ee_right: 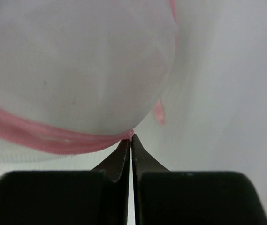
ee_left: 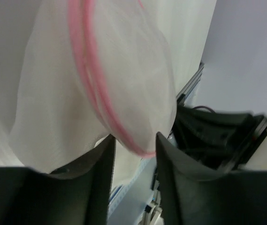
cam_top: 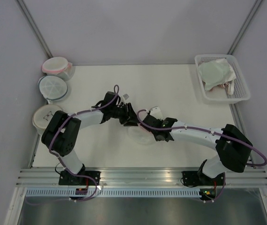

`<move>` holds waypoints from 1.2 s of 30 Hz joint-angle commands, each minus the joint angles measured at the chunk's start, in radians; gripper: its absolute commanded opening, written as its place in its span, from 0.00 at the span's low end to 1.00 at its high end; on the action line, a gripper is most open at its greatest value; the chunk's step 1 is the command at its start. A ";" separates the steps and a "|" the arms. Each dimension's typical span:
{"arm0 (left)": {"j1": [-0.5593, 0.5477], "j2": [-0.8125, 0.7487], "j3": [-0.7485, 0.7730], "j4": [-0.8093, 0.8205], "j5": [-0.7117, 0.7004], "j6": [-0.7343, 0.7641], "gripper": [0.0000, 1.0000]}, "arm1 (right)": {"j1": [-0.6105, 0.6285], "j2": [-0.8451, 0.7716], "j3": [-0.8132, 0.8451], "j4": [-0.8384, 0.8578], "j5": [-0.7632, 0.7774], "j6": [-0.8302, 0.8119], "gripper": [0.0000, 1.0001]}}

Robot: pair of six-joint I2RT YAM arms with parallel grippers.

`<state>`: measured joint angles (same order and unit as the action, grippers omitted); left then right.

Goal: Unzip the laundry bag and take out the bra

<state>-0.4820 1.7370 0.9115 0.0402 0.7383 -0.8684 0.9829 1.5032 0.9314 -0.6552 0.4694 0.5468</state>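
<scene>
The laundry bag (cam_top: 141,136), white mesh with a pink zipper rim (ee_left: 84,70), lies at the table's middle under both grippers. In the right wrist view it fills the upper frame as a white dome (ee_right: 77,65). My right gripper (ee_right: 132,137) is shut, pinching the pink rim at its very tips; a loose pink tab (ee_right: 159,112) hangs just right of them. My left gripper (ee_left: 134,137) is open, its fingers either side of the bag's lower pink edge. From above, the left gripper (cam_top: 128,119) and right gripper (cam_top: 146,124) meet over the bag. The bra is hidden.
Three round mesh pouches sit at the left edge: pink-rimmed (cam_top: 57,65), blue-rimmed (cam_top: 53,87), tan-rimmed (cam_top: 45,118). A white basket (cam_top: 242,92) at the back right holds a pale greenish cloth (cam_top: 215,72). The right arm's body (ee_left: 217,136) shows close beside the left gripper.
</scene>
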 commanded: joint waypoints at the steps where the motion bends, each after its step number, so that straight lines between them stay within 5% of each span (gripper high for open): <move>1: 0.005 -0.118 -0.042 -0.017 0.016 0.045 0.47 | -0.056 0.032 0.052 -0.092 0.185 0.013 0.00; 2: 0.005 -0.141 -0.062 -0.023 0.009 0.045 0.57 | -0.065 0.035 0.056 -0.096 0.198 0.013 0.00; 4: 0.005 -0.195 -0.082 -0.037 -0.026 0.043 0.60 | -0.090 0.032 0.067 -0.118 0.234 0.016 0.00; 7: 0.006 -0.304 -0.114 -0.112 -0.083 0.043 0.65 | -0.108 0.005 0.081 -0.118 0.224 -0.008 0.30; 8: 0.009 -0.360 -0.124 -0.128 -0.100 0.043 0.66 | -0.107 -0.004 0.087 -0.119 0.215 -0.018 0.50; 11: 0.016 -0.450 -0.157 -0.187 -0.174 0.034 0.68 | -0.107 -0.053 0.104 -0.113 0.117 -0.094 0.72; 17: 0.023 -0.680 -0.249 -0.258 -0.312 0.005 0.75 | -0.060 -0.179 0.141 -0.080 -0.110 -0.214 0.75; 36: 0.029 -0.867 -0.376 -0.267 -0.289 -0.061 0.77 | 0.000 0.098 0.254 0.009 -0.043 -0.294 0.72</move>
<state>-0.4591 0.8928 0.5461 -0.2325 0.4480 -0.9005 0.9791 1.5856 1.1381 -0.6865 0.3767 0.2703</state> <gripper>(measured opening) 0.765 0.728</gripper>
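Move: The left gripper, already partly open, is at the zip's starting end; the laundry bag's middle lies about 5 cm back of it, 2 cm to its right and 5 cm below. The right gripper is shut on the zip pull at the bag's right edge, with the bag's middle some 9 cm to its left, about 1 cm ahead and 2 cm lower. That zip pull is roughly 12 cm right and 6 cm back of the left hand. Drawing right and a little forward for about 5 cm, the right hand ends its pull on the zip, opens wide and lets go, then arcs up and some 9 cm left, turning counter-clockwise, and sinks open over the bag's parted zip. The left hand opens wider and comes away left, back and up, tilting its fingertips up and swinging counter-clockwise. ##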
